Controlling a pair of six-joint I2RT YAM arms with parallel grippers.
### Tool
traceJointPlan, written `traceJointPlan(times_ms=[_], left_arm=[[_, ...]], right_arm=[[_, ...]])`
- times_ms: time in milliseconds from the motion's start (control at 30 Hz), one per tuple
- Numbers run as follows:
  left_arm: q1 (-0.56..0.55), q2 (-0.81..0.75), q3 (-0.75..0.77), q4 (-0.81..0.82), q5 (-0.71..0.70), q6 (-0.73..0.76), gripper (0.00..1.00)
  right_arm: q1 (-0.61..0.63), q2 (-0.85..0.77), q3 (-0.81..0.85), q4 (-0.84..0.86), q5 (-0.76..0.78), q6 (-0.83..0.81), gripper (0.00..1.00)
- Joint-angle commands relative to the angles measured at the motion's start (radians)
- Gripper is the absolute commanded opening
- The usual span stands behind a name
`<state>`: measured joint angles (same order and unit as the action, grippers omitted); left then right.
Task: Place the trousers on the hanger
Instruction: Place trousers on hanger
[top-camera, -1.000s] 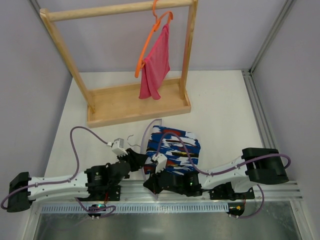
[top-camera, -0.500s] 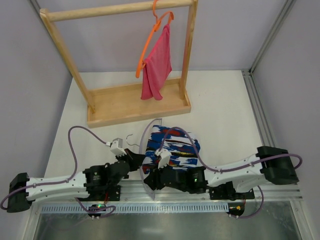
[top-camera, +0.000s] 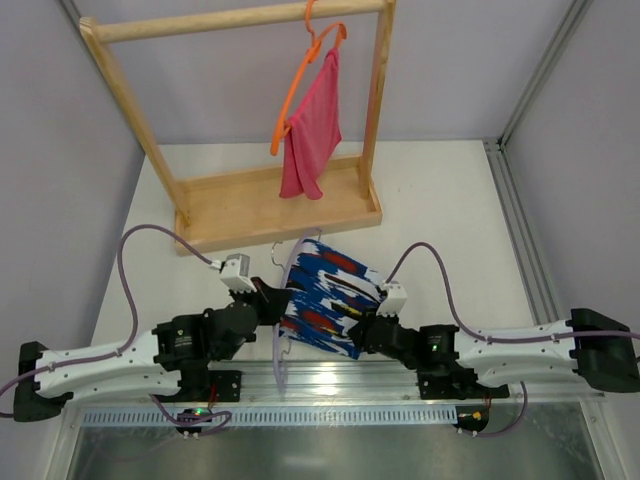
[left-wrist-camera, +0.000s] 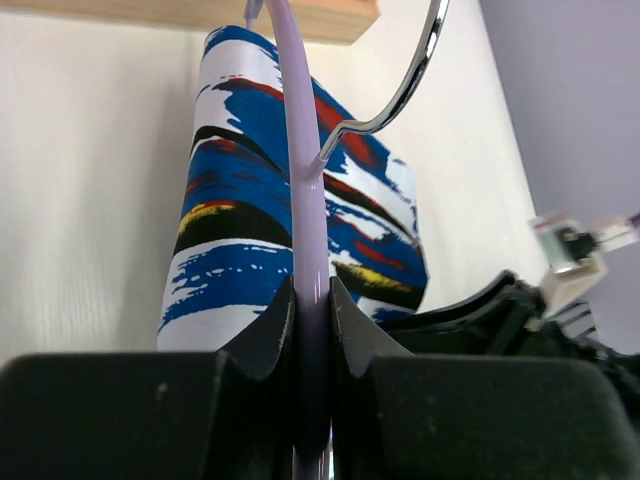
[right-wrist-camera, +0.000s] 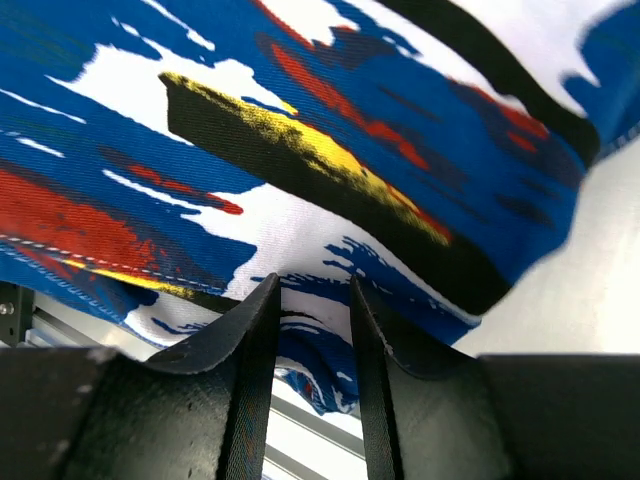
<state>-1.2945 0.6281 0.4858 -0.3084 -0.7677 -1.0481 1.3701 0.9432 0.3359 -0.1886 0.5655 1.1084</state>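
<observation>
The trousers (top-camera: 325, 295), in a blue, white, red and black brushstroke print, hang folded and raised off the table between my two arms. The lilac hanger (top-camera: 279, 352) stands on edge along their left side, its metal hook (left-wrist-camera: 400, 95) pointing away. My left gripper (top-camera: 274, 305) is shut on the hanger's plastic bar (left-wrist-camera: 305, 200), and the trousers (left-wrist-camera: 240, 220) drape just behind it. My right gripper (top-camera: 356, 330) is at the trousers' lower right edge. In the right wrist view a fold of the trousers (right-wrist-camera: 300, 130) fills the gap between its jaws (right-wrist-camera: 312, 300).
A wooden rack (top-camera: 270, 205) stands at the back of the table. An orange hanger (top-camera: 300, 85) with a pink cloth (top-camera: 312, 125) hangs from its rail. An aluminium rail (top-camera: 330, 378) runs along the near edge, under both arms.
The trousers have come up from lying flat and now hang tilted beside the hanger. The right arm has swung out to the right and its jaws have shifted on the fabric. The left gripper moved up.
</observation>
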Motion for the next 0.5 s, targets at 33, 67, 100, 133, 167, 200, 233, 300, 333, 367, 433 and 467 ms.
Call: traceJointPlan(times_ms=[33, 67, 100, 133, 167, 200, 233, 300, 333, 367, 433, 467], left_arm=[[0.0, 0.015, 0.157, 0.038, -0.074, 0.125, 0.0], [0.0, 0.015, 0.199, 0.038, -0.071, 0.135, 0.0], [0.0, 0.019, 0.22, 0.037, -0.067, 0.163, 0.0], [0.0, 0.024, 0.243, 0.034, -0.064, 0.177, 0.0], [0.0, 0.03, 0.285, 0.028, -0.061, 0.19, 0.0], [0.0, 0.035, 0.313, 0.016, -0.061, 0.204, 0.01], [0.0, 0.044, 0.333, -0.013, -0.061, 0.212, 0.0], [0.0, 0.044, 0.376, -0.03, -0.056, 0.224, 0.0], [0.0, 0.041, 0.382, -0.046, -0.053, 0.224, 0.0], [0.0, 0.029, 0.388, -0.054, -0.053, 0.224, 0.0], [0.0, 0.013, 0.396, -0.09, -0.064, 0.211, 0.0], [0.001, -0.005, 0.396, -0.101, -0.073, 0.208, 0.0]], right_arm=[[-0.002, 0.13, 0.067, 0.135, -0.035, -0.015, 0.37], [-0.003, 0.203, 0.081, 0.152, -0.061, -0.025, 0.37], [-0.002, 0.233, 0.094, 0.214, -0.076, -0.034, 0.37], [-0.002, 0.264, 0.106, 0.251, -0.088, -0.045, 0.37], [-0.002, 0.313, 0.11, 0.286, -0.114, -0.051, 0.37], [-0.002, 0.334, 0.115, 0.317, -0.122, -0.062, 0.37], [-0.003, 0.353, 0.126, 0.374, -0.125, -0.07, 0.37], [-0.002, 0.39, 0.146, 0.4, -0.121, -0.099, 0.37], [-0.003, 0.397, 0.169, 0.406, -0.121, -0.117, 0.37], [-0.006, 0.402, 0.182, 0.411, -0.122, -0.133, 0.37], [-0.022, 0.417, 0.224, 0.423, -0.142, -0.179, 0.38], [-0.029, 0.422, 0.241, 0.429, -0.153, -0.192, 0.38]])
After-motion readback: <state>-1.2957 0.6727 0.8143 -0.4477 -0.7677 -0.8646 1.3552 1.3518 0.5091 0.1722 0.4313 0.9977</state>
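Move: The left hand holds the hanger's lilac bar; the trousers draped over it have their middle about 9 cm to this hand's right, level fore and aft and some 10 cm below. The rack's base is roughly 21 cm ahead and 16 cm down. From the right hand, the trousers' middle is about 6 cm ahead, 6 cm left and 2 cm higher, with the hanger bar some 15 cm left, 4 cm ahead and 12 cm up. Upward goes the left hand, about 10 cm almost straight, still pinching the hanger bar and tipping its fingers up slightly. Meanwhile the right hand sweeps some 9 cm left at nearly constant height, towards the hanger, its partly open fingers staying close to the trousers' lower near corner, seemingly pushing the cloth along, as it turns nearly ten degrees counter-clockwise. ##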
